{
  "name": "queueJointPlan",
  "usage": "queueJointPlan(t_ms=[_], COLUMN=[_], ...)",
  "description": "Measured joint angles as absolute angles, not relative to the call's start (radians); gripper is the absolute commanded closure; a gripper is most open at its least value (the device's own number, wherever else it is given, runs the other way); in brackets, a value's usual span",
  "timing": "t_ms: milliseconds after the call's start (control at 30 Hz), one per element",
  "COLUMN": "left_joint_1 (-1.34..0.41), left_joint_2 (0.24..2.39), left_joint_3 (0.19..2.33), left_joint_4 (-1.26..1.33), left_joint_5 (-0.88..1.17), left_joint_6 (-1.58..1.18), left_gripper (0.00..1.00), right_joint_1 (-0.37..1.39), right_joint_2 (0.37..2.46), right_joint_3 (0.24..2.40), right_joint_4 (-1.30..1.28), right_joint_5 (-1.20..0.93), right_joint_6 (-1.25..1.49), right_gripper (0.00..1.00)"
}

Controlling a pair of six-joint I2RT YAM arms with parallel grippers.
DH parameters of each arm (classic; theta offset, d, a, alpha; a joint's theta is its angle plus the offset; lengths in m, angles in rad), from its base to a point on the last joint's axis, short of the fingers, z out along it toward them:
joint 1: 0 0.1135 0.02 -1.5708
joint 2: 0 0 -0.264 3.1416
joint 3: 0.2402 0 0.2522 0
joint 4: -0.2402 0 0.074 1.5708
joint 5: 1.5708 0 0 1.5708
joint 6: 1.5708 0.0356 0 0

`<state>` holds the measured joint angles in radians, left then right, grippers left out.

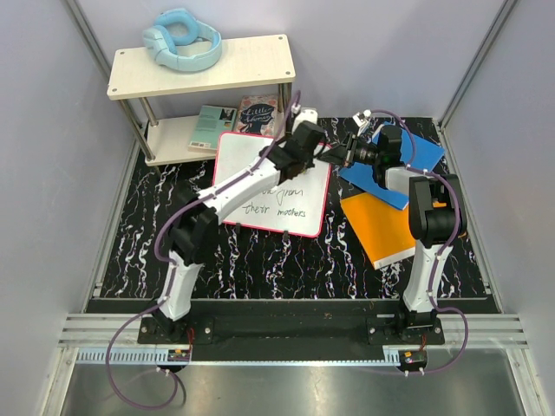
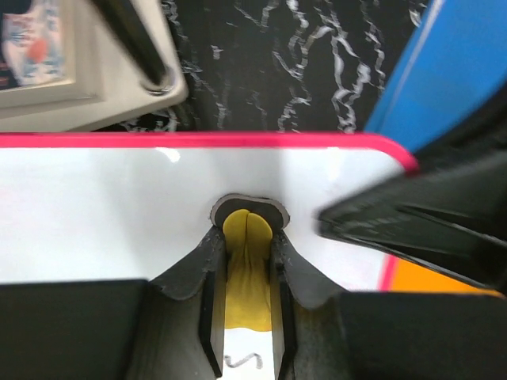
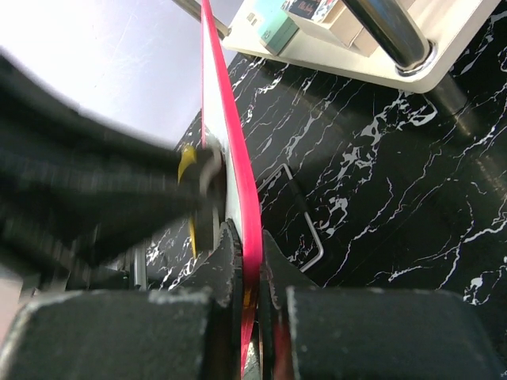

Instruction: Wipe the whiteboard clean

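Note:
The whiteboard [image 1: 238, 165] lies tilted on the black marbled table, white with a pink-red border and dark handwriting [image 1: 274, 202] on its lower half. My left gripper [image 1: 323, 149] is shut on a yellow eraser [image 2: 247, 237] whose dark round pad presses on the board [image 2: 95, 214] near its top right corner. A stroke of writing shows just behind the fingers. My right gripper [image 3: 249, 245] is shut on the board's red edge [image 3: 230, 134] at the right side. In that view the left arm is a dark blur with the yellow eraser [image 3: 187, 168] beside the rim.
A blue book [image 1: 414, 156] and an orange book [image 1: 381, 227] lie right of the board, under the right arm. A two-level shelf [image 1: 251, 56] stands at the back left, with blue headphones [image 1: 182, 41] on top and two books [image 1: 217, 126] below.

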<state>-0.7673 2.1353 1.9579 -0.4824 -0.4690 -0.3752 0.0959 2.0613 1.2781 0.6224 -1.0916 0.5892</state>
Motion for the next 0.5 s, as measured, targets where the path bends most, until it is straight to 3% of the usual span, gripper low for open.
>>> queueJointPlan(t_ms=[500], left_joint_1=[-0.503], left_joint_2=[1.787], left_joint_3=[1.357], left_joint_4=[-0.357], left_joint_5=[-0.538], left_joint_6=[-0.484], left_gripper=[1.0], right_joint_1=[0.101], right_joint_2=[2.043], right_joint_3=[1.271], right_joint_4=[0.607], right_joint_5=[-1.097], right_joint_6=[0.608], right_gripper=[1.0])
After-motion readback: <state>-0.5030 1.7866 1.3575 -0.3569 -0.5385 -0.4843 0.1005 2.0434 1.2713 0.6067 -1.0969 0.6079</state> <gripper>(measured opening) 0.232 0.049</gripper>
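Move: The left fingers hold the yellow eraser against the upper right of the whiteboard, whose middle lies about 10 cm left, 3 cm back and 4 cm lower; its left edge is some 26 cm left, 4 cm back and 6 cm lower. The writing left in the bottom line sits roughly 9 cm left, 7 cm back and 8 cm below. From the right hand, gripping the right edge, the whiteboard's middle is about 17 cm left, 4 cm back, 6 cm below. Keeping the eraser on the tilted whiteboard's face, the left hand sweeps it fast to the left, about 20 cm towards the left edge, level at first and then sloping some 4 cm down and slightly back. The wrist swings about 20 degrees counter-clockwise, the grip unchanged. The right hand stays put, still pinching the right edge to steady the board. ##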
